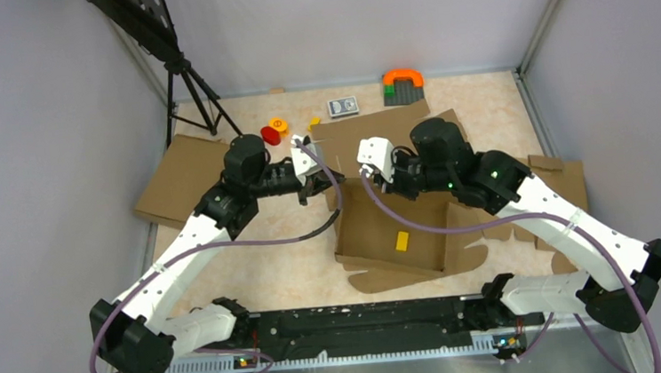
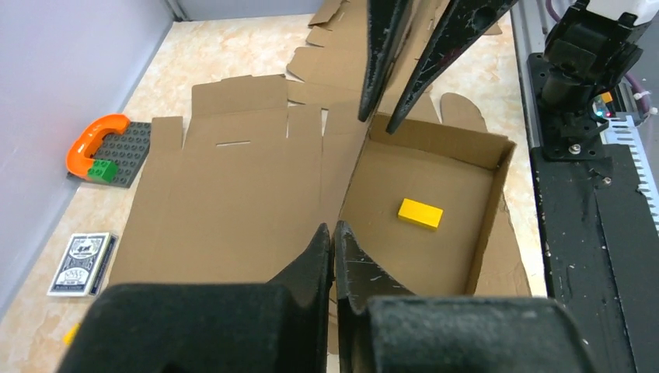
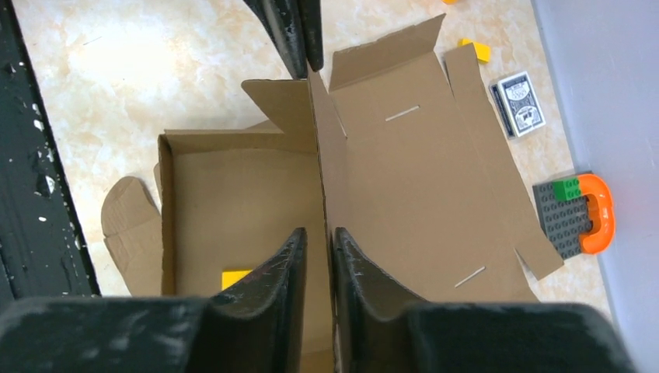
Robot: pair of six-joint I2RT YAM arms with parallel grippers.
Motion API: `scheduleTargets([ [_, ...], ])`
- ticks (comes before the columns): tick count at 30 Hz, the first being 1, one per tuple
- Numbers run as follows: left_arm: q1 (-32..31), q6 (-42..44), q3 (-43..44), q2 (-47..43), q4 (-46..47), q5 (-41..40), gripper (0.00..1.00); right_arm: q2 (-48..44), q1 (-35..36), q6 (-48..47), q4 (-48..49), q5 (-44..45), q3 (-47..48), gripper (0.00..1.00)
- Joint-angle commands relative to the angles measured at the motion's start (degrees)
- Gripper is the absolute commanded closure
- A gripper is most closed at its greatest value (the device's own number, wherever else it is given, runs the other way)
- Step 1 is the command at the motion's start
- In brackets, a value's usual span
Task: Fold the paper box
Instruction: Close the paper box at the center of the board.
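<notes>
The paper box (image 1: 375,236) lies mid-table as a shallow tray with upright walls, its flat lid panel (image 2: 233,210) spread out behind it. My left gripper (image 2: 334,231) is shut on the top edge of the upright wall between tray and lid, at its left end (image 1: 325,185). My right gripper (image 3: 319,237) straddles the same wall further right (image 1: 373,181). Its jaws stand slightly apart, with a gap between the wall and one finger. A yellow block (image 2: 420,214) lies on the tray floor.
A card deck (image 1: 344,106) and a grey brick plate with an orange arch (image 1: 403,85) sit at the back. Red and yellow pieces (image 1: 273,131) lie back left, near a plain cardboard slab (image 1: 179,176) and a tripod (image 1: 189,82). Cardboard scraps (image 1: 558,177) lie to the right.
</notes>
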Motion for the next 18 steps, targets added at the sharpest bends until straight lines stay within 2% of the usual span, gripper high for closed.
scheduleTargets([
  [1, 0.0, 1.5, 0.4, -0.2, 1.6, -0.4, 1.0, 0.1, 1.0, 0.9, 0.3, 2.6, 2.6, 0.73],
  [2, 0.0, 1.6, 0.2, -0.4, 1.6, -0.6, 1.0, 0.0, 1.0, 1.6, 0.3, 3.3, 2.6, 0.66],
  [4, 0.0, 1.5, -0.1, -0.9, 2.1, -1.2, 1.0, -0.3, 1.0, 3.4, 0.4, 5.3, 3.0, 0.35],
  [5, 0.0, 1.6, -0.4, -1.3, 2.4, -1.1, 1.0, -0.6, 1.0, 5.0, 0.4, 6.0, 3.3, 0.27],
  [7, 0.0, 1.6, -0.7, -1.6, 2.7, -0.8, 1.0, -2.3, 1.0, 7.3, 1.4, 8.1, 2.8, 0.19],
  [11, 0.0, 1.5, -0.9, -1.5, 3.0, -0.9, 1.0, -8.9, 0.5, 14.8, 6.8, 19.3, -2.2, 0.12],
  [13, 0.0, 1.5, -0.7, -1.2, 3.0, -0.7, 1.0, -13.1, -1.3, 19.6, 9.1, 26.1, -5.5, 0.11],
  [18, 0.0, 1.5, -0.8, -0.9, 3.3, -1.2, 1.0, -30.3, -10.3, 30.3, 19.5, 34.3, -18.0, 0.11],
])
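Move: The left hand pinches the raised lid flap near its left end; the open box it belongs over has its middle roughly 13 cm to that hand's right, 3 cm back and 20 cm below, and the yellow block inside lies 14 cm right, 7 cm back and 22 cm below. From the right hand, still straddling the flap, the flap's right end is about 16 cm to the right and level, the box 3 cm right, 2 cm back and 20 cm below, the block 5 cm right, 5 cm back and 21 cm below. The right hand spreads its fingers from barely parted to nearly full width and comes off the lid flap, easing forward at first, then swinging about 10 cm to the right and some 4 cm up along the flap towards its right end, while the wrist turns about 35 degrees clockwise. The left hand stays where it is, fingers shut, and goes on holding the flap's left part up above the box. ##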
